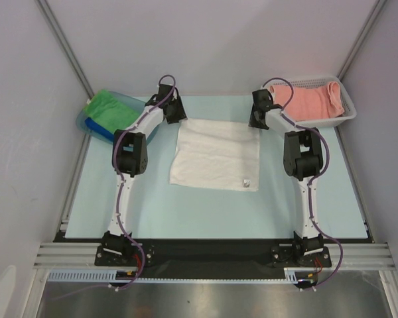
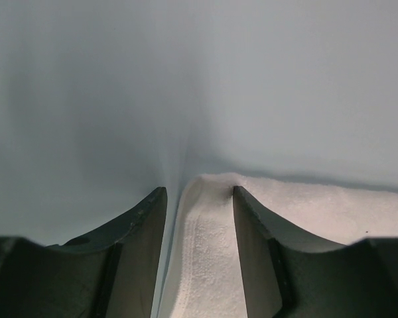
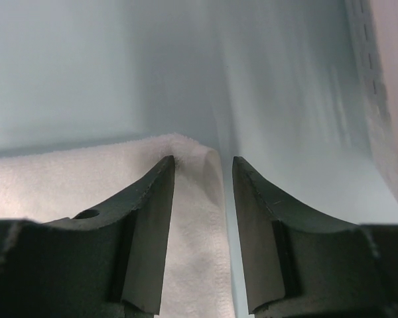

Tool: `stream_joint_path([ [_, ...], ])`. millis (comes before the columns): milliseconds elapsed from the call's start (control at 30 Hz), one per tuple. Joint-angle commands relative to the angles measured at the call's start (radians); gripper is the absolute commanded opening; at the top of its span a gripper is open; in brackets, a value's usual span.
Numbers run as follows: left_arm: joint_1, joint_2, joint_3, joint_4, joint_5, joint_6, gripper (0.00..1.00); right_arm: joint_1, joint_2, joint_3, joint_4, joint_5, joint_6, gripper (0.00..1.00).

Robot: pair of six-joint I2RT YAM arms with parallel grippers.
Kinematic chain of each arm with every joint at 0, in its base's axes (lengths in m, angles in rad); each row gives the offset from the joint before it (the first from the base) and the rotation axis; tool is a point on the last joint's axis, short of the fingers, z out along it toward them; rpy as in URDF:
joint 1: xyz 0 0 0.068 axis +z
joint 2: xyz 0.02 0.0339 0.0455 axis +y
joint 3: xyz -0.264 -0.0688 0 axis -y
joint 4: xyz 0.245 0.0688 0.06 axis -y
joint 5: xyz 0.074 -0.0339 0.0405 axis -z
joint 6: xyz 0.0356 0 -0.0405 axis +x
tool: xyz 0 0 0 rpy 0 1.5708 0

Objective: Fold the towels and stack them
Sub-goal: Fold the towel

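A white towel (image 1: 215, 154) lies spread flat in the middle of the table, a small tag (image 1: 247, 181) near its front right corner. My left gripper (image 1: 178, 116) is down at its far left corner. In the left wrist view the left gripper (image 2: 199, 192) is open, its fingers astride the towel's edge (image 2: 209, 252), one on the cloth and one on the table. My right gripper (image 1: 256, 119) is at the far right corner. In its wrist view the right gripper (image 3: 203, 162) is open too, with the towel's edge (image 3: 199, 225) between the fingers.
A green towel (image 1: 111, 106) lies on blue cloth in the blue tray (image 1: 84, 122) at the far left. A salmon pink towel (image 1: 312, 99) fills the white basket (image 1: 348, 114) at the far right. Grey walls enclose the table on three sides.
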Motion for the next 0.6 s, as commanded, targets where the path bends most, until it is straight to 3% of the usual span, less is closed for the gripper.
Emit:
stream_joint_path([
  [0, 0.005, 0.032, 0.051, -0.036, 0.01, 0.02, 0.51, -0.007, 0.031, 0.056, -0.026, 0.039, -0.012, 0.45],
  [100, 0.005, 0.038, 0.053, -0.025, 0.024, 0.021, 0.49, -0.007, 0.035, 0.059, -0.02, 0.035, -0.018, 0.43],
  [167, 0.007, 0.044, 0.054, -0.021, 0.032, 0.021, 0.43, -0.007, 0.038, 0.064, -0.022, 0.034, -0.022, 0.4],
  [300, 0.007, 0.029, 0.028, 0.023, 0.07, 0.02, 0.33, -0.007, 0.034, 0.067, -0.016, 0.038, -0.026, 0.21],
  [400, 0.007, -0.02, -0.031, 0.117, 0.107, 0.017, 0.19, -0.007, 0.015, 0.064, -0.003, 0.039, -0.029, 0.06],
  [433, 0.007, -0.043, -0.085, 0.187, 0.124, 0.014, 0.11, -0.006, 0.002, 0.059, 0.001, 0.044, -0.032, 0.04],
  [500, 0.007, -0.112, -0.143, 0.264, 0.128, 0.0, 0.03, -0.006, -0.02, 0.033, 0.033, 0.045, -0.032, 0.02],
  [567, 0.01, -0.149, -0.206, 0.353, 0.134, -0.008, 0.0, -0.003, -0.058, 0.012, 0.055, 0.047, -0.034, 0.01],
])
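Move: Each hand is down at one of the white towel's two far corners, the corners about 24 cm apart and the towel lying flat back towards the bases. The left hand's corner is about 1 cm ahead, 1 cm right and 1 cm below, with the green towel in its basin some 22 cm left, level ahead and 4 cm higher. The right hand's corner is about 1 cm ahead, straight in line sideways and 1 cm below; from this hand the pink towel in its basket is about 8 cm ahead, 18 cm right and 3 cm higher, and the white towel's tag some 25 cm back, 4 cm left and 3 cm lower. Both grippers, half open around the white towel's far corners, shut almost completely and pinch the corner cloth between their fingertips, neither hand lifting away from the table. The left hand slides about 1.5 cm to its right onto the cloth and sinks about half a centimetre as it closes, its wrist rolling left side down and turning slightly clockwise, while the right hand stays almost in place, easing only about half a centimetre forward and a touch left without turning. ##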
